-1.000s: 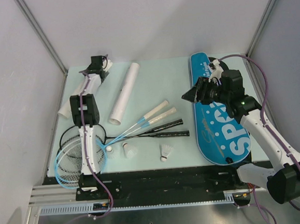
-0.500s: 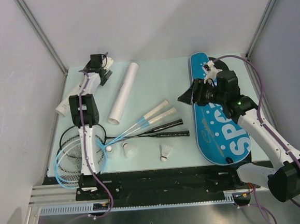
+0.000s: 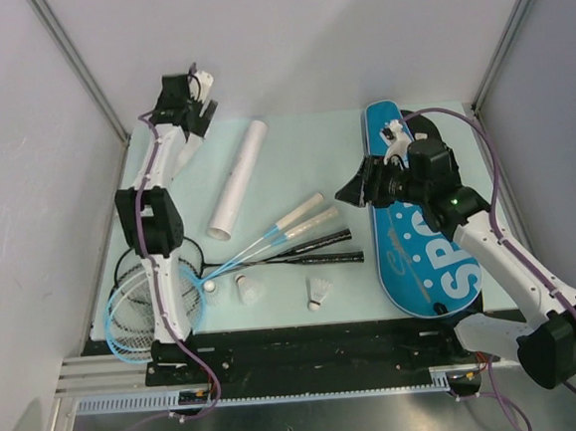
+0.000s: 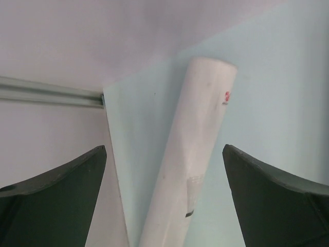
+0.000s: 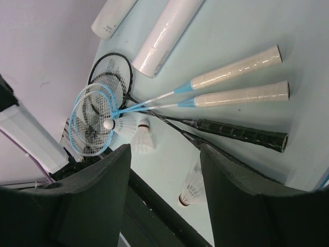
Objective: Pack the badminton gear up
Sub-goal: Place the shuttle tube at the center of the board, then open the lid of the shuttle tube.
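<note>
My left gripper (image 3: 195, 95) hangs open and empty over the table's far left corner. Straight beneath it in the left wrist view lies a long white tube (image 4: 198, 149), between my wide-spread jaws (image 4: 162, 152) but untouched. A second tube (image 3: 238, 179) lies slantwise near it. Two white-handled rackets (image 3: 303, 214) and two black-handled ones (image 3: 323, 248) fan out from stacked heads (image 3: 143, 297). Three shuttlecocks (image 3: 319, 292) (image 3: 247, 290) (image 3: 211, 285) lie near the front edge. The blue-black SPORT bag (image 3: 430, 239) lies flat at right. My right gripper (image 3: 352, 191) (image 5: 164, 150) hovers open and empty beside the bag's left edge.
The pale green table (image 3: 309, 159) is closed in by white walls with metal posts at the back corners. A black rail (image 3: 308, 344) runs along its front edge, where both arm bases sit. The left tube lies close to the table's left rim (image 4: 114, 154).
My left gripper has opened fully and risen off the left tube toward the back wall. My right gripper has drifted a little left, off the bag.
</note>
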`<action>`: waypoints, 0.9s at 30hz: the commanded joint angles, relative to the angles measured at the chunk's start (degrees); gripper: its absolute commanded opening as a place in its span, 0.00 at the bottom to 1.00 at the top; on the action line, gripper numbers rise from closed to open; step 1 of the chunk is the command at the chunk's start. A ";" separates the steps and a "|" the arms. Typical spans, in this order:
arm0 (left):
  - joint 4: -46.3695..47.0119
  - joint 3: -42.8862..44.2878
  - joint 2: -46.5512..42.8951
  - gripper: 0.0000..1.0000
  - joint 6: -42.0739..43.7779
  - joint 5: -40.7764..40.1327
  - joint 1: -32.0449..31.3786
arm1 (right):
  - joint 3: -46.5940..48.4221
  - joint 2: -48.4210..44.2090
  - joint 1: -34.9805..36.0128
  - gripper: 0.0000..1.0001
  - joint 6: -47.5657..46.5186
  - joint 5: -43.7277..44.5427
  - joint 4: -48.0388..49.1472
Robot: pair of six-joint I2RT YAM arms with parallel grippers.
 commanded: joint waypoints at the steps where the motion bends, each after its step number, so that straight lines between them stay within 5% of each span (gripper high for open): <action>1: 0.83 -3.17 -10.03 1.00 -9.42 7.18 -2.97 | 0.81 -1.73 1.75 0.61 -1.27 1.87 0.86; 9: -0.22 -4.41 -6.63 1.00 -23.13 23.52 -5.08 | 0.11 -4.10 2.37 0.61 -1.79 3.19 -0.11; 18: -0.13 1.12 5.41 1.00 -26.85 19.50 -8.51 | -0.59 -6.30 2.20 0.61 -2.85 3.72 -0.81; 27: -1.63 0.34 5.42 1.00 -25.27 25.29 -9.57 | -2.44 -6.91 2.46 0.61 -1.79 2.93 1.03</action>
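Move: The shuttle tube I want next, the middle one, has its centre about 15 cm back and 13 cm to the right of my left hand, some 13 cm lower; it runs from near right to far right of there, its far end nearest me. The other tube's middle lies about 8 cm back and 15 cm left of my left hand, and the pale racket grips some 28 cm back and 33 cm right. From my right hand, the middle tube is about 19 cm ahead, 29 cm left and 23 cm down. With my left fingers wide open, I leave the outer tube and swing right about 18 cm in an arc, first climbing some 7 cm, then dropping nearly 20 cm onto the far part of the middle tube, easing back slightly. On the way the wrist rolls about 30 degrees, its left side going down, and tips further down, bringing the fingers either side of the tube without closing. ##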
